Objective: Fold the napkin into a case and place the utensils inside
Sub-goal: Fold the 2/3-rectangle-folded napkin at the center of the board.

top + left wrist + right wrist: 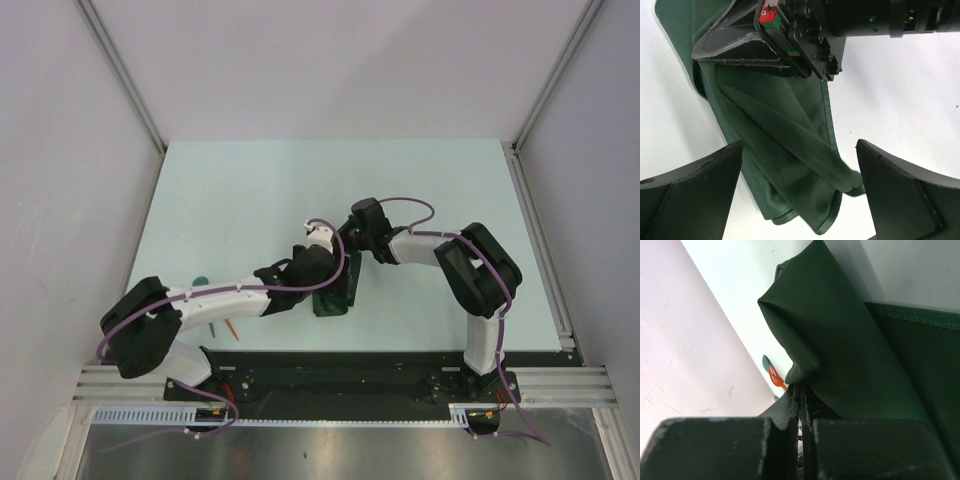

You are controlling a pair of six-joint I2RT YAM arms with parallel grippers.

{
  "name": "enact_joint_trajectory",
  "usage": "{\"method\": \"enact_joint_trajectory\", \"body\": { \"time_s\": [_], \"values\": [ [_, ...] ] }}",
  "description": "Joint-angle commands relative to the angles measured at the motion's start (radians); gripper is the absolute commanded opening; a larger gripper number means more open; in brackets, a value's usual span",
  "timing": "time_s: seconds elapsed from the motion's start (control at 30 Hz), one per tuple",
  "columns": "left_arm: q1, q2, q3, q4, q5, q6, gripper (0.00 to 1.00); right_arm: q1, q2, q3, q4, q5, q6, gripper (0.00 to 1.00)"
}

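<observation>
The dark green napkin (790,145) lies folded into a long, loose strip on the table, its bottom hems uneven. My left gripper (799,150) hovers over its lower end, open, one finger on each side and not touching the cloth. My right gripper (801,390) is shut on a raised fold of the napkin (840,340); from the left wrist it shows at the strip's upper end (715,50). In the top view both grippers meet over the napkin (333,300). The utensils lie apart from it at the left: a teal one (200,281) and an orange-red one (230,329).
The pale table (250,190) is walled by grey panels at left, right and back. A metal rail (540,240) runs along the right edge. The arms' black base plate (350,375) spans the near edge. The left arm's link passes over the utensils.
</observation>
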Motion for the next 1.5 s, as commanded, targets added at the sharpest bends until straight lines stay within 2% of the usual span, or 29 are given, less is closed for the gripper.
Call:
{"method": "enact_joint_trajectory", "body": {
  "time_s": [0.0, 0.1, 0.2, 0.3, 0.33, 0.5, 0.6, 0.63, 0.8, 0.87, 0.9, 1.07, 1.23, 1.4, 1.47],
  "values": [
    [-0.008, 0.049, 0.082, -0.104, -0.010, -0.086, 1.00, 0.007, -0.013, 0.039, -0.014, 0.028, -0.005, 0.00],
    [-0.010, 0.069, 0.080, -0.087, 0.001, -0.085, 0.98, 0.005, -0.010, 0.042, -0.016, 0.030, -0.003, 0.00],
    [-0.010, 0.074, 0.076, -0.082, 0.010, -0.074, 0.91, 0.004, -0.011, 0.040, -0.017, 0.035, -0.002, 0.00],
    [-0.010, 0.060, 0.069, -0.090, 0.010, -0.059, 0.79, 0.001, -0.013, 0.035, -0.020, 0.041, -0.006, 0.00],
    [-0.008, 0.052, 0.065, -0.088, 0.009, -0.051, 0.73, -0.002, -0.013, 0.035, -0.020, 0.041, -0.011, 0.00],
    [-0.002, -0.003, 0.014, -0.078, 0.009, -0.031, 0.58, -0.005, -0.004, 0.037, -0.016, 0.032, -0.037, 0.00],
    [0.024, -0.027, -0.019, -0.056, 0.056, -0.027, 0.49, -0.011, 0.007, 0.034, 0.000, 0.007, -0.054, 0.01],
    [0.042, -0.037, -0.027, -0.053, 0.073, -0.024, 0.43, -0.013, 0.007, 0.034, 0.006, 0.007, -0.063, 0.01],
    [0.079, -0.040, -0.061, -0.018, 0.151, -0.001, 0.35, -0.024, 0.012, 0.020, 0.030, -0.007, -0.074, 0.03],
    [0.088, -0.035, -0.066, -0.010, 0.167, 0.010, 0.27, -0.027, 0.013, 0.023, 0.035, -0.010, -0.091, 0.05],
    [0.091, -0.035, -0.069, -0.007, 0.170, 0.012, 0.26, -0.028, 0.015, 0.022, 0.041, -0.016, -0.100, 0.06],
    [0.113, -0.040, -0.087, 0.002, 0.190, 0.021, 0.21, -0.051, -0.002, 0.038, 0.056, -0.064, -0.222, 0.36],
    [0.128, -0.041, -0.116, 0.011, 0.216, 0.022, 0.18, -0.093, -0.065, 0.069, -0.072, -0.107, -0.465, 0.57],
    [0.145, -0.040, -0.130, 0.042, 0.230, 0.021, 0.13, -0.126, -0.117, 0.135, -0.342, -0.041, -0.706, 0.62],
    [0.150, -0.040, -0.133, 0.046, 0.236, 0.021, 0.13, -0.157, -0.094, 0.150, -0.428, -0.021, -0.798, 0.59]
  ]
}}
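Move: The left hand is wide open above the near part of the napkin. The spot on its left folded edge that this hand will take is some 4 cm left, 2 cm back and 5 cm below. From the hand, the napkin's near end is 6 cm back and 1 cm left, and its right hem 5 cm right and 3 cm ahead. For the right hand, pinching the same edge farther out, that spot is about 11 cm back, 3 cm left and 3 cm below. Down first, then left and down again, the left hand sinks about 5 cm and shifts 4 cm left to the napkin's left edge, tipping slightly and closing from wide open to nearly shut to pinch the fold near the near end. The right hand keeps its pinch almost still at first, then opens, lets go and swings some 5 cm right, turning counter-clockwise as it clears. ##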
